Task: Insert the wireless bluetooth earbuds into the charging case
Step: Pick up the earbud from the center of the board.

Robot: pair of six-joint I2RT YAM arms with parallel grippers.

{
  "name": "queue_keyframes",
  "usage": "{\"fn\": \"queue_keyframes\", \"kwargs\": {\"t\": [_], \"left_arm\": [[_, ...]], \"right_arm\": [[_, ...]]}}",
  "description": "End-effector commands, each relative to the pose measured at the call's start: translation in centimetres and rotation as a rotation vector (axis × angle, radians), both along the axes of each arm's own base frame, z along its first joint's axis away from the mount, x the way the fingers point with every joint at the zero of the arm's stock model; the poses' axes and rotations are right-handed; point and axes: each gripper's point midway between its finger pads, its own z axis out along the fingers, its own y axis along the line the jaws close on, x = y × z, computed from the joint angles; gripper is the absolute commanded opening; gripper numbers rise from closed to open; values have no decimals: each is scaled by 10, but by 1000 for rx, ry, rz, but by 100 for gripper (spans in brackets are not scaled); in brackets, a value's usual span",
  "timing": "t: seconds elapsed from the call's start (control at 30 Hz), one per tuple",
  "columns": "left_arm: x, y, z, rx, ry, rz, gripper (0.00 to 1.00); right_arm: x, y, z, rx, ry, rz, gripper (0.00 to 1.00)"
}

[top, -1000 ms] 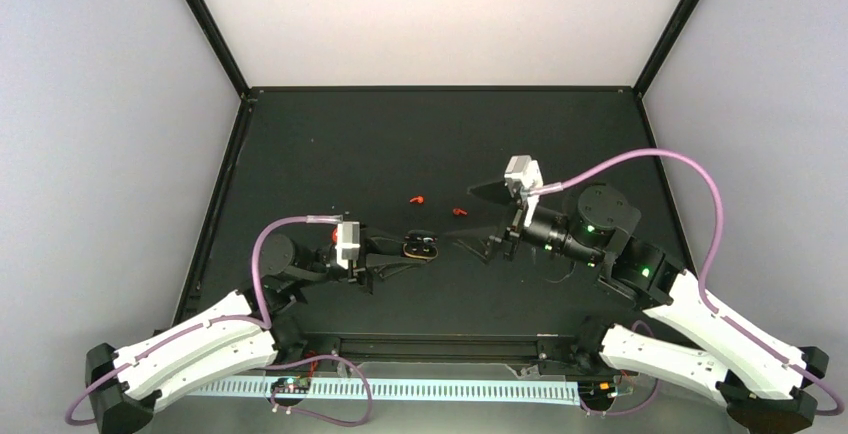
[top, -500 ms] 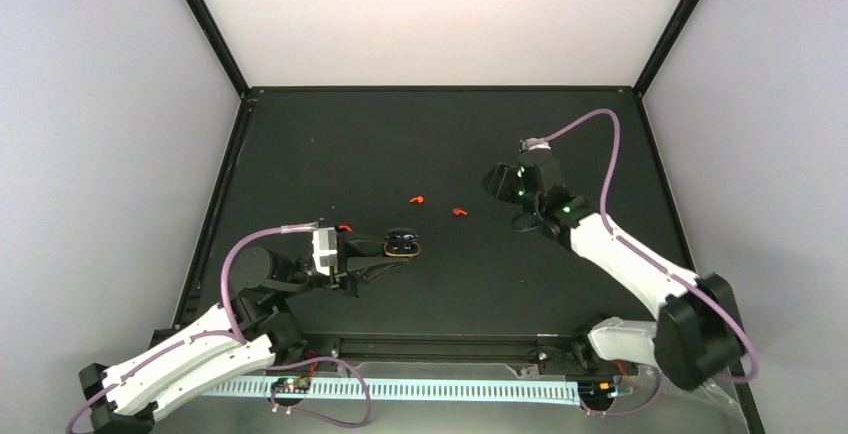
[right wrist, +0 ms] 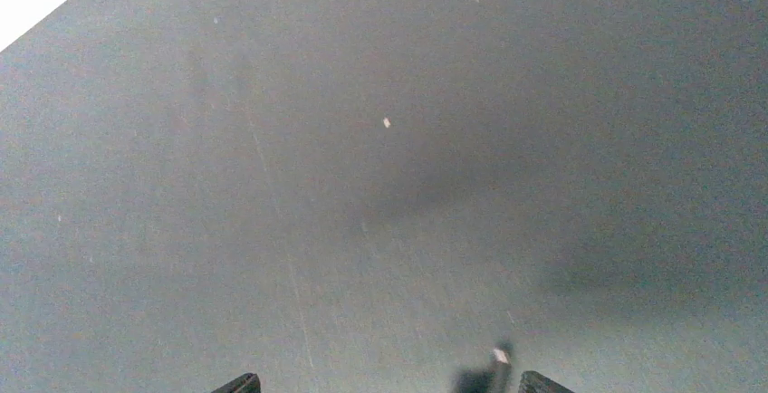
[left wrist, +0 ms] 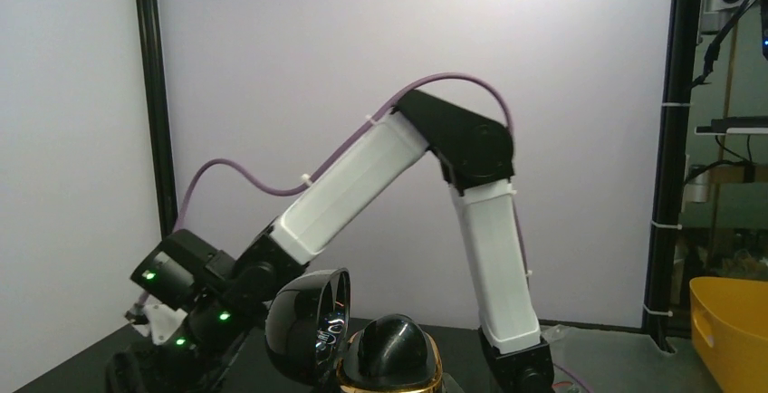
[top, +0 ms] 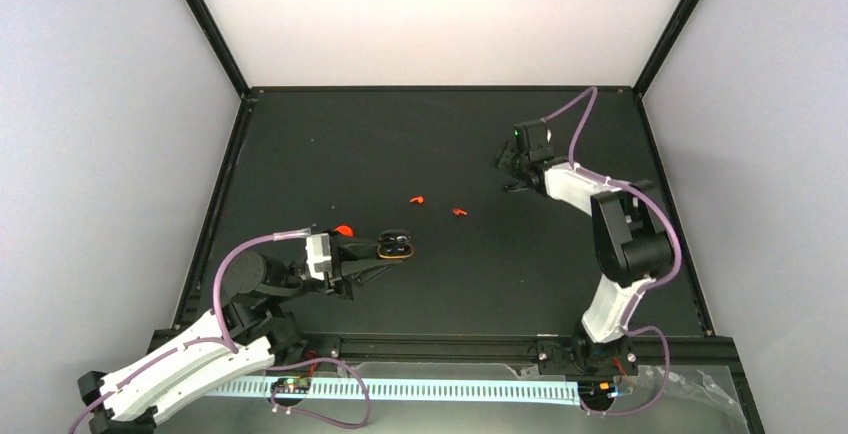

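Two tiny red-orange earbuds [top: 417, 199] [top: 459, 212] lie apart on the black mat near its middle. The charging case [top: 396, 245] is a small dark puck with an orange rim, and my left gripper [top: 390, 251] is shut on it, just near of the earbuds. In the left wrist view the case [left wrist: 389, 361] fills the bottom centre, glossy black with a gold rim, its lid [left wrist: 303, 325] standing open to the left. My right gripper [top: 510, 172] is at the far right of the mat, well away from both earbuds. In the right wrist view it [right wrist: 389, 384] stands open over bare mat.
A small red spot [top: 343, 229] shows beside the left wrist camera; I cannot tell what it is. A dark blur with a white speck [right wrist: 496, 361] sits by the right fingertip. The mat's raised black frame [top: 440, 88] and white walls bound the area.
The right arm has swung up and back to the far right, away from the earbuds, its jaws a little narrower. The left arm has drawn the case slightly leftward.
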Motion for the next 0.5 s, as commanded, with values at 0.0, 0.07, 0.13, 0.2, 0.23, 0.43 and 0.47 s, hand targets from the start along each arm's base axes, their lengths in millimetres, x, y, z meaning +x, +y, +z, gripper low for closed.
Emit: {"fn": "queue_keyframes", "kwargs": {"t": [0.0, 0.07, 0.13, 0.2, 0.23, 0.43, 0.47], "left_arm": [[1, 2, -1, 4, -12, 17, 2], [1, 2, -1, 5, -10, 20, 2], [2, 2, -2, 7, -9, 24, 2], [2, 2, -2, 9, -8, 24, 2], [3, 2, -3, 9, -8, 25, 2], [3, 1, -3, 0, -4, 21, 2], [3, 1, -2, -1, -3, 19, 2]], "right_arm": [[41, 9, 9, -4, -54, 56, 74], [51, 10, -6, -14, -11, 71, 74], [57, 12, -17, -19, 20, 90, 74], [60, 14, -25, -23, 42, 102, 74], [59, 14, -29, -22, 53, 107, 74], [44, 16, -45, 2, 102, 120, 73], [40, 15, -47, 5, 106, 118, 73]]}}
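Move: The remaining black earbud lies almost straight beneath the right hand, some 7 cm down and about 1 cm ahead and 1 cm to the right. Of the two orange pieces, the nearer is about 10 cm left and 6 cm back from the right hand, the other roughly 20 cm left and 3 cm back. From the left hand, holding the open case high up, the earbud is some 36 cm ahead, 22 cm right and 35 cm down. Nothing is touched yet: the right hand heads forward over the black earbud and past it by about 5 cm, drifting a little left, then sinks and stops going outward. It ends some 3.5 cm lower, beyond the earbud, fingers still partly open and tipped forward-down, the wrist turned about 5 degrees counter-clockwise. ##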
